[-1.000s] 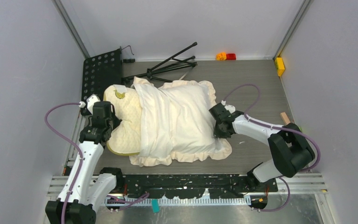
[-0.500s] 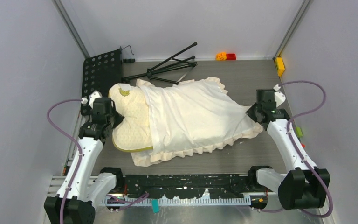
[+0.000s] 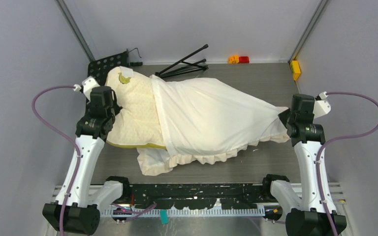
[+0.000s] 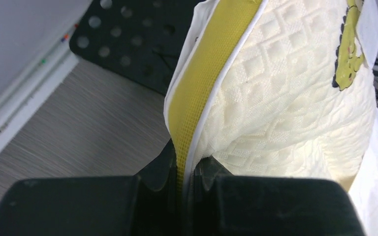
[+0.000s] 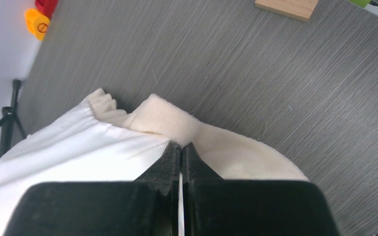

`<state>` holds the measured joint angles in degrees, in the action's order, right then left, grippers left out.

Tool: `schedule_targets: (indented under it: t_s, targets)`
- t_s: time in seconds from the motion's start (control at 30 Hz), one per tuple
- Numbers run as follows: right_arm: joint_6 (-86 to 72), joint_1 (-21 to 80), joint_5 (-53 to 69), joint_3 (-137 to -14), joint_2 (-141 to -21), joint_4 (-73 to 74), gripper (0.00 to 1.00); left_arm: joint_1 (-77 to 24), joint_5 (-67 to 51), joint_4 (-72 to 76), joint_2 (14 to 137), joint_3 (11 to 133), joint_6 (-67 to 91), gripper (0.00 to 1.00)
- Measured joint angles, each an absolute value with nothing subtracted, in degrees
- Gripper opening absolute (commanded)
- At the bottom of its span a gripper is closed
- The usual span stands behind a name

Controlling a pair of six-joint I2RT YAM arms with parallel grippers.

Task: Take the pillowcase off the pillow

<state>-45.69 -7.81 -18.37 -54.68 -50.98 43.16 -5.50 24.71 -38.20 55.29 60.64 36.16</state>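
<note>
The pale yellow quilted pillow (image 3: pixel 135 110) sticks out of the off-white frilled pillowcase (image 3: pixel 211 118) on the left half of the table. My left gripper (image 3: pixel 109 118) is shut on the pillow's yellow-green edge seam (image 4: pixel 202 83), which runs up between the jaws; the pillow (image 4: pixel 285 93) and its olive tag (image 4: pixel 348 54) rise above them. My right gripper (image 3: pixel 286 119) is shut on the pillowcase's right end, where the cloth (image 5: pixel 128 142) bunches at the closed fingertips (image 5: pixel 172 150). The case is stretched taut between the two arms.
A black perforated plate (image 3: pixel 106 66) and a folded black tripod (image 3: pixel 182 63) lie behind the pillow. Small orange and red toys (image 3: pixel 238 59) and a yellow block (image 3: pixel 295 69) sit at the back right. A wooden block (image 5: pixel 288 7) lies near the right gripper.
The right gripper has pulled the pillowcase's end far to the right and stretched it out. The left gripper has lifted the pillow's left edge up and back, and more pillow shows.
</note>
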Motion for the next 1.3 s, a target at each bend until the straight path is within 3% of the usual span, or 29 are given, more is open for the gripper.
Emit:
schedule_targets:
  t_s: [0.17,0.57,0.77,0.87,0.9,0.93,0.97,1.0,1.07,1.1,1.17,1.3]
  targets:
    - [-46.61,-8.64,-19.62,-58.22,-51.64,44.53,0.0,-5.52,29.43,-36.32,58.0,65.89,30.94,0.0]
    - [-49.52,-10.92,-30.0,-60.53,-45.95,45.93,0.0,-5.04,44.18,-36.07,61.8,65.56,26.59,0.0]
    - [-49.71,-11.29,-26.04,-60.29,-46.76,44.12,0.01,-4.27,37.08,-38.44,62.08,64.62,33.19,0.0]
    - [-49.63,-11.55,-22.72,-58.3,-48.73,41.89,0.11,-3.99,29.56,-36.01,61.39,60.8,36.4,0.0]
    - [-49.47,-11.6,-21.58,-57.49,-49.41,41.32,0.21,-3.97,28.05,-35.55,61.36,59.53,37.15,0.0]
    - [-49.19,-11.64,-19.92,-56.55,-50.13,40.86,0.44,-3.92,27.09,-35.4,61.36,58.59,37.52,0.0]
    - [-48.64,-11.66,-18.11,-55.79,-50.78,40.75,0.71,-3.81,26.24,-35.4,61.36,57.6,37.82,0.07]
    - [-48.12,-11.73,-16.21,-55.29,-51.48,40.77,0.83,-3.7,25.61,-35.44,61.36,56.97,38.09,0.22]
    - [-47.0,-11.75,-13.04,-55.18,-52.97,40.86,0.86,-3.68,24.86,-35.48,61.36,56.36,38.11,0.6]
    - [-46.48,-11.75,-11.49,-55.18,-53.69,40.91,0.87,-3.68,24.45,-35.53,61.36,56.31,37.65,0.72]
    - [-45.98,-11.75,-8.71,-55.18,-54.96,41.45,0.87,-3.66,23.88,-35.83,61.41,56.75,35.81,0.81]
    - [-46.02,-11.11,-4.6,-55.18,-57.41,43.77,0.89,-4.95,25.36,-40.12,63.2,62.04,33.76,0.85]
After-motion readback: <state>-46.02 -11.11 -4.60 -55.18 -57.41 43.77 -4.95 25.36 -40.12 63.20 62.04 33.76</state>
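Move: My left hand still pinches the pillow's outer left edge; the pillowcase's open hem crosses the pillow about 17 cm to its right, 3 cm ahead and 14 cm lower. A tripod lies some 28 cm ahead and 27 cm right of this hand, and a perforated panel 18 cm ahead and 12 cm left, both about 24 cm below. From my right hand, which grips the case's closed end, the hem is about 51 cm left, 7 cm ahead and 10 cm lower. I stretch pillow and case apart: my left hand rises, then swings about 6 cm left, rolling its left side up, while my right lifts about 6 cm and draws right and back. Then both come back inward and sink, the right also going forward, and both sets of fingers open wide, letting go of pillow edge and case end. ##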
